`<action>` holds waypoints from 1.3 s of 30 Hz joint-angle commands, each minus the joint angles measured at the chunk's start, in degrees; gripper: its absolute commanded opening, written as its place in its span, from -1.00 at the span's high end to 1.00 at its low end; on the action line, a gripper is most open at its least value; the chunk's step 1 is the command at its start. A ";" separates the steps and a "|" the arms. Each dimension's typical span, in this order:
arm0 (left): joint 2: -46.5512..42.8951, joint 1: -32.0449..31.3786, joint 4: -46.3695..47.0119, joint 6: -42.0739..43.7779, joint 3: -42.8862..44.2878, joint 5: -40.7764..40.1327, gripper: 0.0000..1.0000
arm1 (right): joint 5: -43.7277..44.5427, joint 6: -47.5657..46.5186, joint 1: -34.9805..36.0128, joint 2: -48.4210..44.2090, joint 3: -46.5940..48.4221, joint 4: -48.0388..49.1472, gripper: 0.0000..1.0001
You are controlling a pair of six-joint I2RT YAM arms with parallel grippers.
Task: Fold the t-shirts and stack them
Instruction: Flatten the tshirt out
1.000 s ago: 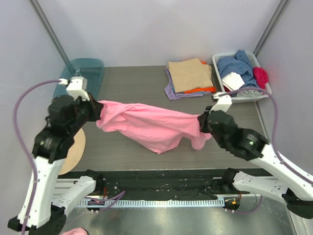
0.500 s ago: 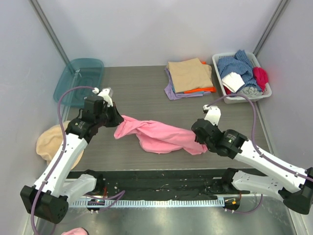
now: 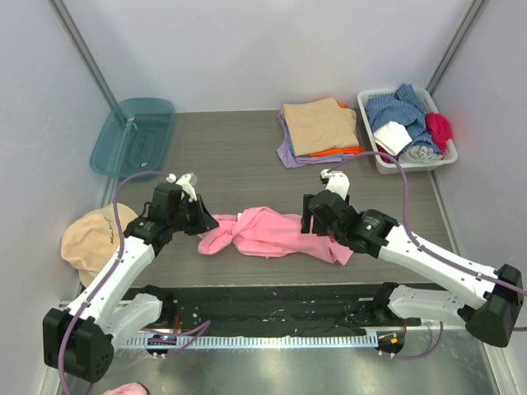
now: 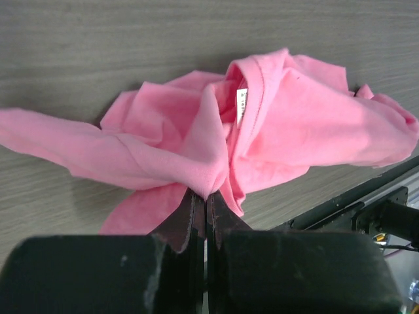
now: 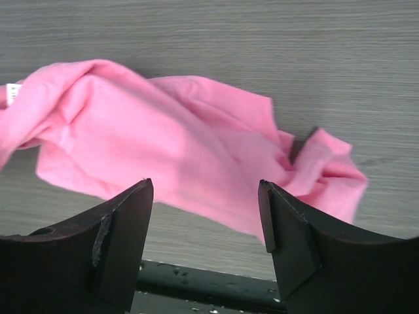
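The bright pink t-shirt [image 3: 272, 234] lies crumpled in a low heap on the near middle of the table. My left gripper [image 3: 206, 224] is shut on a fold at its left end; in the left wrist view the cloth [image 4: 275, 124] bunches out from the closed tips [image 4: 207, 196]. My right gripper [image 3: 311, 220] hovers open over the shirt's right part. In the right wrist view nothing sits between its fingers [image 5: 204, 185], and the pink cloth [image 5: 163, 137] lies beyond them. A folded stack stands at the back: tan [image 3: 319, 125] on top, orange [image 3: 342, 152] and lilac [image 3: 288, 155] beneath.
A white basket [image 3: 412, 164] heaped with clothes stands at the back right, beside the stack. A teal plastic tub stands at the back left. A round tan cap [image 3: 86, 239] sits at the left edge. A black rail runs along the table's near edge.
Both arms came down and inward, so the stretched, lifted pink shirt now rests slack on the table. The right gripper opened and let go of its end; the left kept its hold.
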 commanded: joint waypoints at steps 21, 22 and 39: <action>-0.01 -0.28 4.26 -6.66 -2.85 -3.94 1.00 | -24.34 2.04 5.78 27.20 6.52 35.77 -0.31; -0.01 -0.28 4.09 -6.74 -2.94 -4.21 1.00 | -23.56 1.87 5.78 27.20 6.79 35.51 -0.30; 2.90 -0.28 2.24 -6.22 -0.66 -7.02 1.00 | -8.34 -7.10 3.06 23.06 9.07 23.81 -0.39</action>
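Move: The pink t-shirt lies bunched below the open right hand, its middle about 9 cm to the left, 1 cm back and 8 cm down. Its white collar tag is some 20 cm left and 2 cm ahead; its loose right end is about 11 cm right and 8 cm back. The left hand already pinches the cloth, with the shirt's middle roughly 18 cm to its right, 2 cm back and 5 cm down. Open right hand sweeps about 18 cm left above the t-shirt, then partly back; left lowers its still-pinched cloth. ##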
